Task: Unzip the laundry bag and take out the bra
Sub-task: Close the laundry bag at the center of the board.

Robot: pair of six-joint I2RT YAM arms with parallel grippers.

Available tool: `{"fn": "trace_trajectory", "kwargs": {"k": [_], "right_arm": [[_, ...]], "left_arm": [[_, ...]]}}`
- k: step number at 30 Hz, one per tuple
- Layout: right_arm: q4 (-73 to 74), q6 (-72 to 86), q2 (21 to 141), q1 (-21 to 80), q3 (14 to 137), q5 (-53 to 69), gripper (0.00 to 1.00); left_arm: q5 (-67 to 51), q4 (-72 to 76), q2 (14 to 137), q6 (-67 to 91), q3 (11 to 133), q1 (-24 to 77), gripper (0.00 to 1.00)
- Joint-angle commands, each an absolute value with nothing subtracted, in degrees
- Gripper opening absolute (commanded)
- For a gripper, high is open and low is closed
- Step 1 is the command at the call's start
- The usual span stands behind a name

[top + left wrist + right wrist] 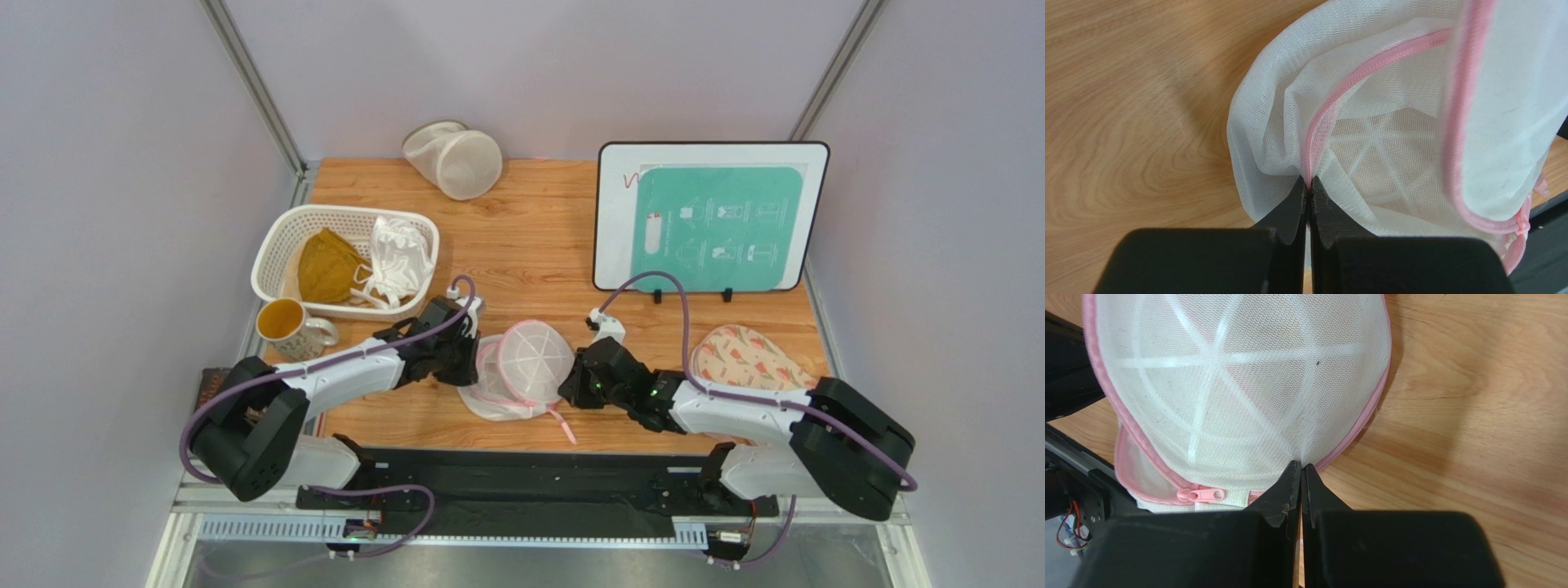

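The laundry bag [530, 364], a white mesh dome with pink zipper trim, lies at the near middle of the table between both grippers. Its zipper gapes, and the ribbed inside [1389, 147] shows in the left wrist view. My left gripper [472, 358] is shut on the bag's pink zipper edge [1310, 174]. My right gripper [572, 382] is shut on the dome's rim [1301, 460], with the pink zipper pull [1198, 493] just left of its fingers. The bra [399, 260], a soft white garment with straps, lies in the white basket [285, 239] at the left.
A mustard-yellow garment [326, 265] shares the basket. A mug [285, 324] stands in front of it. A cream cylindrical mesh bag [456, 159] lies at the back. An instruction board [709, 216] stands at the back right, and a pink patterned cloth [748, 359] lies by the right arm.
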State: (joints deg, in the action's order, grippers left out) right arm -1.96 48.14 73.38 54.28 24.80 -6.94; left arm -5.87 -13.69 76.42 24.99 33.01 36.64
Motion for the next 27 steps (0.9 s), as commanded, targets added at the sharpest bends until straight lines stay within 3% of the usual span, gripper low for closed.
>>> {"fn": "trace_trajectory", "kwargs": {"k": [1, 3, 6, 13, 16, 17, 20, 27], "right_arm": [[3.5, 45.4, 66.1, 54.4, 28.1, -8.9, 0.05], [8.1, 43.0, 62.0, 54.4, 29.9, -9.8, 0.15], [12.7, 39.7, 58.9, 54.3, 32.6, -11.5, 0.2], [14.6, 39.3, 59.5, 54.1, 33.8, -10.4, 0.15], [12.2, 36.8, 59.7, 55.1, 34.4, -7.5, 0.37], [12.4, 35.9, 59.9, 57.2, 35.1, -8.3, 0.5], [13.1, 31.9, 62.4, 59.3, 39.2, -10.0, 0.62], [16.6, 25.2, 70.6, 61.6, 47.2, -11.7, 0.64]], "left_arm": [[-10.5, -7.8, 78.0, 27.6, 31.6, 36.8, 0.0], [-12.4, -5.0, 77.8, 28.8, 30.8, 36.8, 0.0], [-15.2, -0.4, 77.0, 31.9, 29.2, 36.8, 0.0], [-17.0, 6.0, 76.8, 35.6, 27.6, 37.1, 0.0], [-17.1, 7.0, 76.4, 36.9, 27.1, 37.5, 0.0], [-17.5, 7.6, 76.2, 37.2, 27.0, 37.6, 0.0], [-18.1, 7.6, 76.0, 37.6, 27.4, 38.0, 0.0], [-18.7, 7.6, 74.1, 38.5, 27.3, 38.1, 0.0]]}}
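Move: The laundry bag lies between my hands: its middle is about 8 cm to the right of my left hand and 2 cm ahead, at nearly the same height. From my right hand, that middle is some 9 cm left and 4 cm ahead. Close to my right fingertips, the zip pull sits roughly 3 cm left and 2 cm back. The white basket is about 25 cm ahead and 26 cm left of my left hand. My right fingers come off the bag's right edge as I lift that hand about 8 cm, open them to nearly two-thirds, then swing left over the bag and a little higher, turning counter-clockwise. Meanwhile my left hand keeps its pinch on the pink-edged rim and draws it about 5 cm right, rising slightly, its fingers swinging over to the right by some 20 degrees. ##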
